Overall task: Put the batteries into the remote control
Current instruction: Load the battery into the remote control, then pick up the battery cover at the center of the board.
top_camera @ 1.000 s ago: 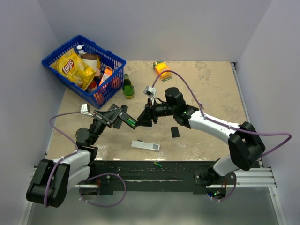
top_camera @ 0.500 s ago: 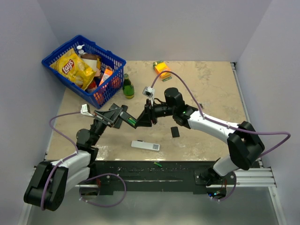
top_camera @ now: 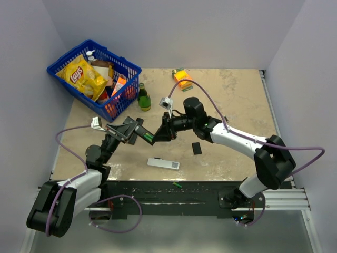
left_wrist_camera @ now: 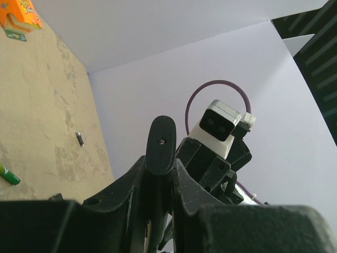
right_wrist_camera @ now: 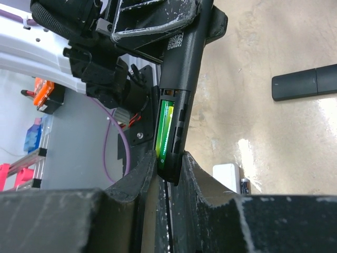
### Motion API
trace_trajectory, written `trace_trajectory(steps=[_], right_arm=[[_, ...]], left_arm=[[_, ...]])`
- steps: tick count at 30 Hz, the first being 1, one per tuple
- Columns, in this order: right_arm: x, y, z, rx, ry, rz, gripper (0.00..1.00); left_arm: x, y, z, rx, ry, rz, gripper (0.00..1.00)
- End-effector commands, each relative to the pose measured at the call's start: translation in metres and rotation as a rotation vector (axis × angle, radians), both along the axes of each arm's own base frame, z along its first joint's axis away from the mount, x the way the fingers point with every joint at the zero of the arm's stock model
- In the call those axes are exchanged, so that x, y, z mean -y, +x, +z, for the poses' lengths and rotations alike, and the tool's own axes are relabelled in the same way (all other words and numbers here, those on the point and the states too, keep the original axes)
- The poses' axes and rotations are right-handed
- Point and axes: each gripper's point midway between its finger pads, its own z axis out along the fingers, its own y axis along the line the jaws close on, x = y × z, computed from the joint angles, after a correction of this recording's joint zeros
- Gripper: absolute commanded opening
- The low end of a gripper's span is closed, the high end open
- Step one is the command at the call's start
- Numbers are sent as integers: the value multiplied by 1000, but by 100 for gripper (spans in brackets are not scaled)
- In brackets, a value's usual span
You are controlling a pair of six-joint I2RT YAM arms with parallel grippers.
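Observation:
The slim black remote control (top_camera: pixel 138 133) hangs in the air between both arms. My left gripper (top_camera: pixel 130 132) is shut on its upper part; in the left wrist view its rounded end (left_wrist_camera: pixel 161 143) sticks out between the fingers (left_wrist_camera: pixel 131 179). My right gripper (right_wrist_camera: pixel 171 168) has its jaws pressed against both sides of the remote's lower end (right_wrist_camera: pixel 181 68), where a green battery (right_wrist_camera: pixel 164 129) lies in the bared compartment. Seen from above, the right gripper (top_camera: pixel 158 135) meets the remote beside that green battery (top_camera: pixel 148 138). Another green battery (left_wrist_camera: pixel 9 175) lies on the table.
A black battery cover (top_camera: pixel 196 148) and a flat white remote (top_camera: pixel 163 164) lie on the table near the front. A blue basket (top_camera: pixel 95 79) of snacks, a green bottle (top_camera: pixel 143 97) and an orange box (top_camera: pixel 182 78) stand at the back. A green battery (top_camera: pixel 177 184) rests on the front rail.
The right gripper's jaws have closed in onto the remote's lower end, and the right arm has edged slightly left. The left arm still holds the remote in place.

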Motion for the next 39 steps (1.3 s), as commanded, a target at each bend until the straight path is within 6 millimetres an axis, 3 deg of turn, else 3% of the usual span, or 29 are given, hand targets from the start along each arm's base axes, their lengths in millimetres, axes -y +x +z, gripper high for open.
trace_trajectory(steps=[1, 6, 9, 12, 17, 18, 23, 26, 28, 29, 33, 39], right_arm=[[-10, 23, 21, 117, 46, -31, 11], [-12, 29, 20, 108, 37, -61, 8], [-8, 30, 19, 108, 11, -84, 37], [1, 29, 26, 139, -17, -119, 60], [22, 34, 36, 195, -68, -221, 79], [26, 34, 34, 196, -90, -242, 82], [59, 44, 36, 223, -180, -419, 86], [85, 53, 21, 217, -305, -547, 86], [106, 55, -1, 183, -428, -615, 85], [119, 62, -7, 183, -488, -692, 85], [157, 55, -48, 106, -708, -782, 85], [183, 48, -96, 16, -924, -839, 87]], left_arm=[[3, -89, 62, 402, -107, -177, 0], [6, -92, 68, 443, -84, -188, 0], [8, -88, 64, 450, -42, -171, 0], [15, -78, 51, 445, 58, -157, 0], [21, -60, 22, 392, 200, -128, 0], [21, -56, 28, 421, 226, -111, 0], [21, -31, 13, 384, 401, -50, 0], [14, -12, 3, 319, 557, 11, 0], [6, 1, -2, 240, 649, 53, 0], [1, 2, -1, 256, 705, 81, 0], [-12, 8, -4, 206, 762, 143, 0], [-12, 7, -25, 175, 756, 134, 0]])
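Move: About 19 cm to the right hand's right, some 5 cm farther out and 18 cm below it, the small black cover lies on the table. The loose green battery is 12 cm ahead of that hand and 8 cm to its right, also 18 cm down. The white remote lies almost underneath, 3 cm back and 3 cm right. From the left hand, the cover is roughly 29 cm right, about level in reach and 20 cm below. Letting go of the held remote's battery end, the right hand opens wide and backs off some 15 cm to the right and 6 cm forward, first rising slightly, then sinking towards the cover, its fingers swinging clockwise and down. The left hand keeps its grip, draws back about 4 cm and returns, rolling its right side down some 40 degrees. ##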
